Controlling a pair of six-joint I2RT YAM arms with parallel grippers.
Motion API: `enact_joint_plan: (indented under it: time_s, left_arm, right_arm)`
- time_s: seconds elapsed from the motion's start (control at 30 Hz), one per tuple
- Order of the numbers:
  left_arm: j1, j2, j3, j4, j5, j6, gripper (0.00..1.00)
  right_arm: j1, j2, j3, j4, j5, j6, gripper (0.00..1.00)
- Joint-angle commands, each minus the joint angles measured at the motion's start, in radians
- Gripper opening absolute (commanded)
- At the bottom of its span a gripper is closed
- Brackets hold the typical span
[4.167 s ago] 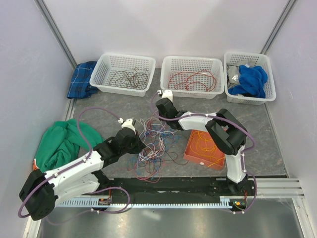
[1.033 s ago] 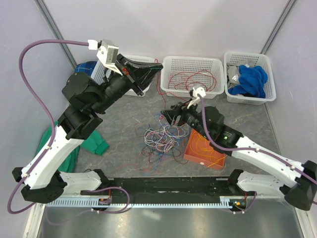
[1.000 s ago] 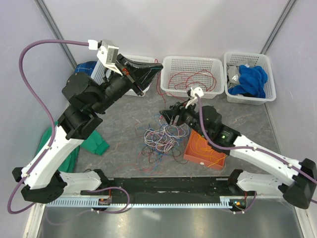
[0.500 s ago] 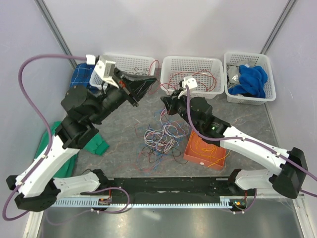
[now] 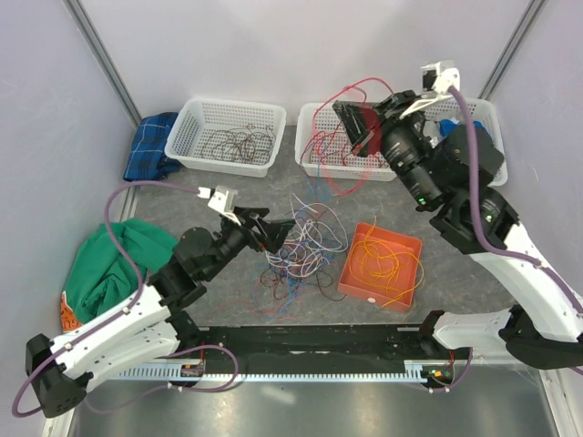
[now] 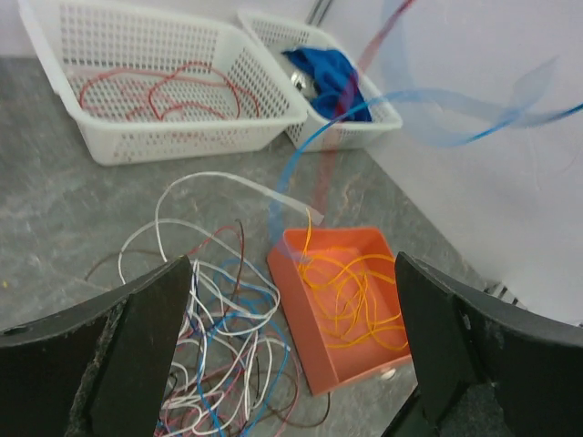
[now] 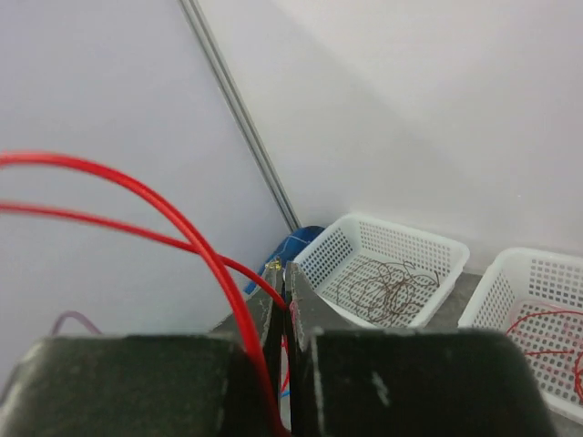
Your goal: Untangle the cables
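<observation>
The cables (image 5: 296, 250) lie in a loose multicolour tangle on the grey table, between the two arms. My left gripper (image 5: 273, 235) hangs well above the tangle's left side. In the left wrist view it (image 6: 291, 264) is wide open and empty, with the tangle (image 6: 214, 355) under it. My right gripper (image 5: 346, 116) is raised high over the middle basket. Its jaws (image 7: 285, 273) are shut on a red cable (image 7: 182, 228). This cable (image 5: 351, 89) arches above the gripper and trails down toward the tangle. Blurred red and blue strands (image 6: 364, 100) cross the air.
Three white baskets stand at the back: the left one (image 5: 196, 118) holds brown cables, the middle one (image 5: 310, 123) red cables, the right one (image 5: 496, 155) blue cloth. An orange tray (image 5: 351, 282) with orange cables sits right of the tangle. Green cloth (image 5: 114, 259) lies far left.
My left arm came down from above the left basket to above the tangle and opened. My right gripper shut on the red cable and rose high to the back right, pulling it up.
</observation>
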Motion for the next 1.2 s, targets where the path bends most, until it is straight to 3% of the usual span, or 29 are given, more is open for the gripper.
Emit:
enact_joint_plan:
  time_s: [0.0, 0.2, 0.33, 0.43, 0.57, 0.8, 1.17]
  left_arm:
    - [-0.002, -0.012, -0.141, 0.394, 0.058, -0.059, 1.00]
    - [-0.002, 0.023, -0.190, 0.577, 0.110, -0.062, 1.00]
    - [-0.004, 0.002, -0.169, 0.553, 0.121, -0.071, 1.00]
    - [-0.002, -0.079, -0.153, 0.485, 0.064, -0.054, 1.00]
    - [-0.002, -0.140, -0.167, 0.513, 0.058, -0.043, 1.00]
    - [-0.007, -0.006, -0.157, 0.717, 0.237, -0.085, 1.00]
    - [-0.062, 0.192, -0.069, 0.750, 0.327, -0.125, 1.00]
  right_arm:
    - [0.004, 0.026, 0.085, -0.145, -0.047, 0.055, 0.00]
    - [0.004, 0.020, 0.137, -0.169, -0.119, 0.106, 0.00]
    - [0.006, 0.058, 0.177, -0.257, -0.124, 0.080, 0.00]
    - [0.006, 0.052, 0.111, -0.301, -0.098, 0.064, 0.00]
    - [0.006, 0.011, -0.068, -0.252, -0.093, 0.075, 0.00]
    - [0.010, 0.012, -0.124, -0.209, -0.130, 0.107, 0.00]
    - [0.012, 0.009, -0.128, -0.203, -0.122, 0.106, 0.00]
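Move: The blue strand caught up with the red cable hangs roughly 10 cm right of the open left hand, 7 ahead and 8 above it. The cable pile lies some 20 cm ahead, 11 right and 28 below that hand; the orange box is about 15 ahead, 34 right and 27 below it. From the right hand, already pinching the red cable up high, the blue strand hangs about 17 cm left, 3 ahead and 18 below, the pile 17 left, 17 ahead and 54 below. The red cable stays pinched in the shut right fingers and, after a brief hover, is lowered about 13 cm, going slightly left, as that hand tips down nearly 20 degrees. The left hand dips, then rises to end some 5 cm higher, drawing back a little and swinging right, turned clockwise and tipped up, jaws kept wide open to face the hanging red and blue cables. ##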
